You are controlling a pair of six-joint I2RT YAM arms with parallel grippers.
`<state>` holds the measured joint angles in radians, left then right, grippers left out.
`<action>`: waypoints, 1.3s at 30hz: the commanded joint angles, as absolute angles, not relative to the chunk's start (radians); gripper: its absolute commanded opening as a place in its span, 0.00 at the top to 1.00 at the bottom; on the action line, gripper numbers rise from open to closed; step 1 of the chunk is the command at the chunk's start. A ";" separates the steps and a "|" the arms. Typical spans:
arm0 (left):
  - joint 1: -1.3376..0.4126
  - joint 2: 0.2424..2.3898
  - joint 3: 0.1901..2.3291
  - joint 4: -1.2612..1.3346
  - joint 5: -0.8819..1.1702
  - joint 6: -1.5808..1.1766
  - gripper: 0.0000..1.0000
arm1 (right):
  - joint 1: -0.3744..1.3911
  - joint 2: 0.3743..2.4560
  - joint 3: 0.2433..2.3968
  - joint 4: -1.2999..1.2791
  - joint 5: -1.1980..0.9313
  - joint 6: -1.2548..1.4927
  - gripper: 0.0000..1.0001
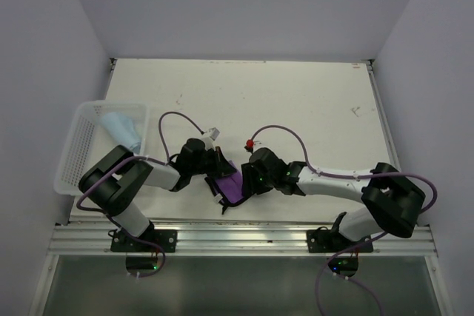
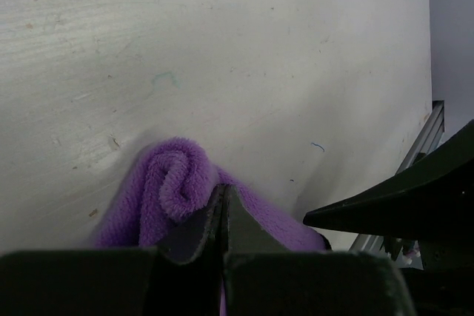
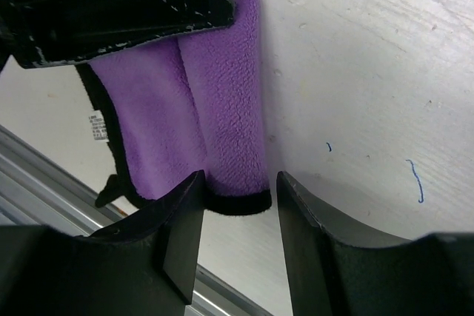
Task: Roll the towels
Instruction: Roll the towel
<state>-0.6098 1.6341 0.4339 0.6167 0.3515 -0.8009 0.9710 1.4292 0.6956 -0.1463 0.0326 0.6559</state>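
The dark towel lies purple face up near the table's front edge, between my two grippers. In the left wrist view its far part is curled into a tight roll. My left gripper is shut, its tips against that roll; whether cloth is pinched is unclear. My right gripper is open and straddles the black-hemmed end of the rolled fold, its fingers beside the cloth. A white tag shows at the hem. The light blue towel lies bunched in the basket.
The white mesh basket stands at the table's left edge, beside the left arm. An aluminium rail runs along the front edge, close to the towel. White walls close in the table on three sides.
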 commanded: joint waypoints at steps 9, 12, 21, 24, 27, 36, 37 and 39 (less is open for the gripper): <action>-0.606 1.644 0.419 0.456 0.273 -0.738 1.00 | 0.971 1.467 0.649 -0.063 0.014 0.638 0.78; -0.607 1.643 0.428 0.445 0.268 -0.733 1.00 | 0.971 1.463 0.637 -0.040 0.005 0.626 0.90; -0.604 1.654 0.498 0.387 0.255 -0.709 1.00 | 1.061 1.434 0.603 -0.028 0.154 0.581 1.00; -0.606 1.661 0.534 0.359 0.244 -0.698 1.00 | 1.138 1.446 0.630 -0.077 0.254 0.571 1.00; -0.606 1.664 0.557 0.345 0.239 -0.692 1.00 | 1.199 1.479 0.667 -0.126 0.380 0.571 1.00; -0.606 1.643 0.542 0.339 0.229 -0.701 1.00 | 1.336 1.611 0.822 -0.317 0.672 0.610 1.00; -0.606 1.643 0.540 0.337 0.227 -0.703 1.00 | 1.342 1.633 0.845 -0.342 0.684 0.614 1.00; -0.606 1.635 0.538 0.333 0.226 -0.703 1.00 | 1.365 1.658 0.867 -0.363 0.718 0.627 1.00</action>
<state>-0.6140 1.6367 0.5526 0.4099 0.3328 -0.7483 1.3334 1.6161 0.8288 -0.2337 0.6193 0.5945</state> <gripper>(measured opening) 0.007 0.059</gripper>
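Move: The black-edged near-right end of the rolled purple towel sits about 2 cm straight below my open right fingers, neither ahead nor aside. From that hand, the hanging loop on the unrolled flap lies some 9 cm left and 5 cm back, and the white tag about 11 cm left and 1 cm back. My shut left fingers are at the roll's far end, about 1 cm short of its middle; the near-right end is roughly 7 cm back and 8 cm right of them. I sink my right hand about 1.5 cm over the near-right end of the roll and shut my fingers, pinching it. Then I draw it some 2 cm left and back towards the flap, tipping the wrist about 30 degrees so the fingertips point more forward. My left hand keeps its shut fingers on the far end and eases about 1 cm forward. ##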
